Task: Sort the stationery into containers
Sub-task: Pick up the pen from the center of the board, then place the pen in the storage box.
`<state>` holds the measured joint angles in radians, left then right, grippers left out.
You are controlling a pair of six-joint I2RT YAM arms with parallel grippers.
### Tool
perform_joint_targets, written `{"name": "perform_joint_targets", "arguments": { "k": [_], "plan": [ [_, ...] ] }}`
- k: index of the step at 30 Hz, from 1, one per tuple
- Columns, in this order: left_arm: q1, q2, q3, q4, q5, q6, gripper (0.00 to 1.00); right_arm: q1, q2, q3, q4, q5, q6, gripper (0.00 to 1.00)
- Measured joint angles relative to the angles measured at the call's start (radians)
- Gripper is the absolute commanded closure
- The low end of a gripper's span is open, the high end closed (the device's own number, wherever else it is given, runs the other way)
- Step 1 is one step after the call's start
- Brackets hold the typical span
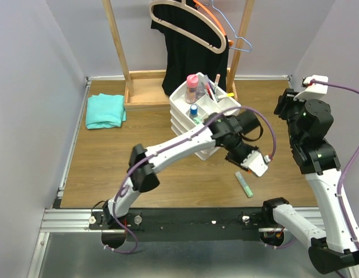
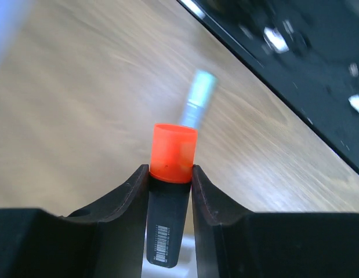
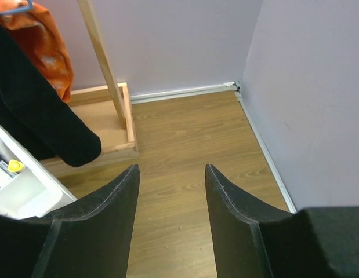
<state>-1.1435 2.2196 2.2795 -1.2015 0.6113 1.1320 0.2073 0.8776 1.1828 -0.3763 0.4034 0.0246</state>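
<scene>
My left gripper (image 2: pixel 170 168) is shut on a chunky highlighter (image 2: pixel 174 153) with an orange cap and a black body, held above the wooden table. In the top view this gripper (image 1: pixel 256 164) hangs just right of the white drawer organiser (image 1: pixel 193 128). A pale green highlighter (image 1: pixel 245 184) lies on the table below it, blurred in the left wrist view (image 2: pixel 198 103). The organiser's top tray holds a pink-capped bottle (image 1: pixel 192 87), a blue-capped tube (image 1: pixel 193 110) and slim pens (image 1: pixel 214 87). My right gripper (image 3: pixel 171 169) is open and empty, raised at the far right (image 1: pixel 288 104).
A wooden rack (image 1: pixel 122 52) with hangers and a black garment (image 1: pixel 191 55) stands behind the organiser. A teal folded cloth (image 1: pixel 105 110) lies at the back left. The right wall (image 3: pixel 307 98) is close to my right gripper. A corner of the organiser (image 3: pixel 22 197) shows at its left.
</scene>
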Motion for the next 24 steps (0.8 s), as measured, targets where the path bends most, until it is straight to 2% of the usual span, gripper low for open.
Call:
{"name": "perform_joint_targets", "arguments": {
  "k": [3,7,11,12,13,17,24],
  "plan": [
    [0.012,-0.118,0.031,0.063,0.031,-0.074,1.0,0.0,-0.009,-0.021,-0.006,0.0,-0.008,0.44],
    [0.052,-0.253,0.042,0.244,0.092,-0.271,1.0,0.0,-0.008,-0.033,-0.016,0.0,-0.034,0.44],
    [0.132,-0.328,-0.027,0.556,0.129,-0.576,1.0,0.0,-0.007,-0.033,-0.014,0.0,-0.043,0.44],
    [0.174,-0.351,-0.072,0.675,0.13,-0.682,1.0,0.0,-0.006,-0.033,-0.013,0.0,-0.043,0.44],
    [0.2,-0.358,-0.099,0.77,0.128,-0.787,1.0,0.0,-0.003,-0.034,-0.008,0.0,-0.043,0.44],
    [0.319,-0.343,-0.137,1.016,0.102,-1.036,1.0,0.0,0.013,-0.04,0.009,0.0,-0.043,0.44],
    [0.41,-0.328,-0.261,1.276,0.098,-1.324,1.0,-0.022,0.034,-0.04,0.013,0.0,-0.043,0.44]
  ]
}}
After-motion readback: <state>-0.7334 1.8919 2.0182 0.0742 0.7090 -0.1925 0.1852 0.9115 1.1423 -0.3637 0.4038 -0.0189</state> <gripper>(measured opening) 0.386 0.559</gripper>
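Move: The left hand already holds the black-and-orange pen, some 15 cm above the board. The middle of the white drawer organizer lies about 21 cm ahead of that hand, 12 cm left and 6 cm lower. In its top, the pink-lidded bottle stands roughly 26 cm ahead and 18 cm left of the hand. The green highlighter lies 2 cm back, 5 cm right and 15 cm below. From the right hand the organizer is about 5 cm ahead, 25 cm left and 28 cm down. Straight up first, fast, the left hand lifts the pinched pen about 20 cm, then swings forward some 18 cm as it climbs to nearly 30, ending high over the organizer's right side. The wrist turns about 75 degrees, taking the fingers from pointing down to nearly level and rightward; they keep their grip. The empty right hand sinks some 2.5 cm. ##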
